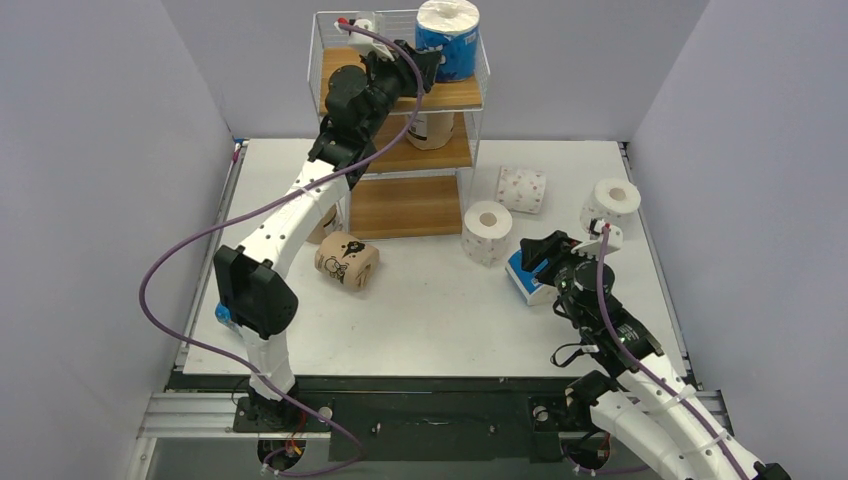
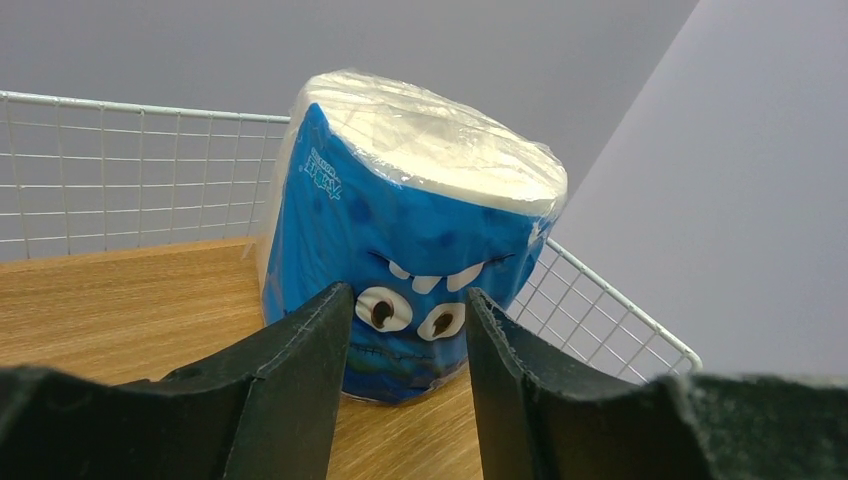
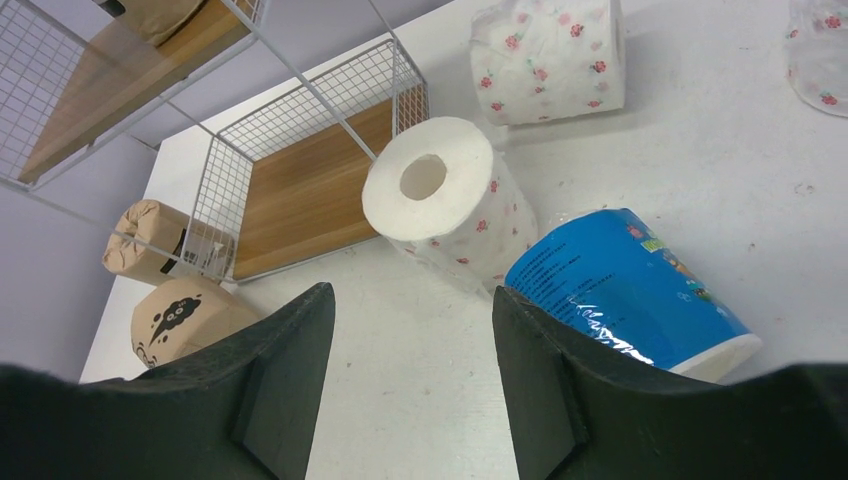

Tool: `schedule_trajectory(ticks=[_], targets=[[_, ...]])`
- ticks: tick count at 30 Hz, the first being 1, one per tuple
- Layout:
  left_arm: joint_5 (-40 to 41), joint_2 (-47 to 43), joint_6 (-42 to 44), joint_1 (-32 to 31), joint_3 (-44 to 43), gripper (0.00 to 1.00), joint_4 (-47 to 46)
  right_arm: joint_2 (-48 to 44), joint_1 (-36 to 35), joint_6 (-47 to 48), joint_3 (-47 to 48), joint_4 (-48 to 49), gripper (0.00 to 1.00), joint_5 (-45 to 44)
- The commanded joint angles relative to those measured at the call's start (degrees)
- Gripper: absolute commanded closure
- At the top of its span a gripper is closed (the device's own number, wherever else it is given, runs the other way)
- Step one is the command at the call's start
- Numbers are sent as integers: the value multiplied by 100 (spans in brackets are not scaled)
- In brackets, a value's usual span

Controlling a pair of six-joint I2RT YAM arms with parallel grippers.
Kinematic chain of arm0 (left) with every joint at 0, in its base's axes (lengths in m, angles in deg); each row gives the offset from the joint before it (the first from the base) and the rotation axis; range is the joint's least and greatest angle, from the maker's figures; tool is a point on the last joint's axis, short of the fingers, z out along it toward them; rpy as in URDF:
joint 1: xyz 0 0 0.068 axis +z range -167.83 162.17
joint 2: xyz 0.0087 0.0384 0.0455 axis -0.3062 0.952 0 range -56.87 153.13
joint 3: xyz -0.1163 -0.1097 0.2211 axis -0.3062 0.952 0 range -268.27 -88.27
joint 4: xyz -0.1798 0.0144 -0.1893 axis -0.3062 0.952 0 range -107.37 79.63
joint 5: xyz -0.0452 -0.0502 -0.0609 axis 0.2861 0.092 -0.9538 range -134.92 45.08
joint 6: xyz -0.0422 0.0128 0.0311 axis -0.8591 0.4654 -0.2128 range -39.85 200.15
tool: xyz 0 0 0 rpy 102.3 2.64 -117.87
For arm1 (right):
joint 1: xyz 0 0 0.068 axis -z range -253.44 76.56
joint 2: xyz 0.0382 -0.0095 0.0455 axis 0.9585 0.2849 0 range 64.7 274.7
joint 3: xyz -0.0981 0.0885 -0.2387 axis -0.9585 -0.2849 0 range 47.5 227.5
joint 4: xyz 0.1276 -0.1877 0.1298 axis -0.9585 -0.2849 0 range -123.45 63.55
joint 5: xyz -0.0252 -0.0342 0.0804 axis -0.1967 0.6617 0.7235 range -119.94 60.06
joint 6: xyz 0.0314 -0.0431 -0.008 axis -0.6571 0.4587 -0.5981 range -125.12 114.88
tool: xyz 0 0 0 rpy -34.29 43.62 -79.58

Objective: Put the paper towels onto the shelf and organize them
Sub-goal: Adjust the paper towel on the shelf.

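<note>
A blue-wrapped paper towel roll (image 2: 410, 230) (image 1: 446, 38) stands upright at the right end of the shelf's (image 1: 400, 205) top board. My left gripper (image 2: 410, 310) (image 1: 428, 72) is open just in front of it, and the roll sits beyond the fingertips, untouched. Another blue roll (image 3: 630, 285) (image 1: 525, 280) lies on the table, right beside my open right gripper (image 3: 412, 310) (image 1: 540, 252), which holds nothing. Three white flowered rolls (image 1: 487, 232) (image 1: 522, 189) (image 1: 610, 203) rest on the table to the right of the shelf. A tan roll (image 1: 347, 260) lies in front of the shelf.
A second tan roll (image 3: 145, 240) sits by the shelf's left foot, partly hidden behind my left arm. A roll with dark print (image 1: 430, 130) stands on the middle board. White wire rails (image 2: 130, 180) fence the top board. Grey walls enclose the table.
</note>
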Motion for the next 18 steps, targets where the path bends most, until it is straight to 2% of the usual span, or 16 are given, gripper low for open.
schedule_trajectory(ticks=[1, 10, 14, 18], targets=[[-207, 114, 30, -108, -188, 56, 46, -84, -52, 108, -41, 21, 45, -170], [-196, -795, 164, -147, 423, 30, -286, -134, -52, 108, -18, -34, 45, -155], [-74, -1569, 327, -247, 1112, 26, -509, -194, -50, 104, -61, -58, 45, -159], [201, -2494, 443, -435, 2160, 27, -706, -255, -49, 87, -107, -87, 45, -166]])
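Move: The blue paper towel stands on the top shelf with its middle about 8 cm ahead of the left hand, 4 cm to its right and 2 cm higher. The shelf's right wire side is some 11 cm to the hand's right and 5 cm ahead; the brown roll on the middle shelf sits about 7 cm ahead, level sideways, some 22 cm below. From the right hand, the blue towel lies roughly 32 cm ahead, 13 cm left and 26 cm up. The blue paper towel is left standing as the left fingers, at first up against its printed front, spread from under half open to about three-quarters while the hand barely shifts. The left hand then draws straight back from the towel towards the shelf's front edge, gathering speed over about 7 cm, with hardly any wrist turn. ##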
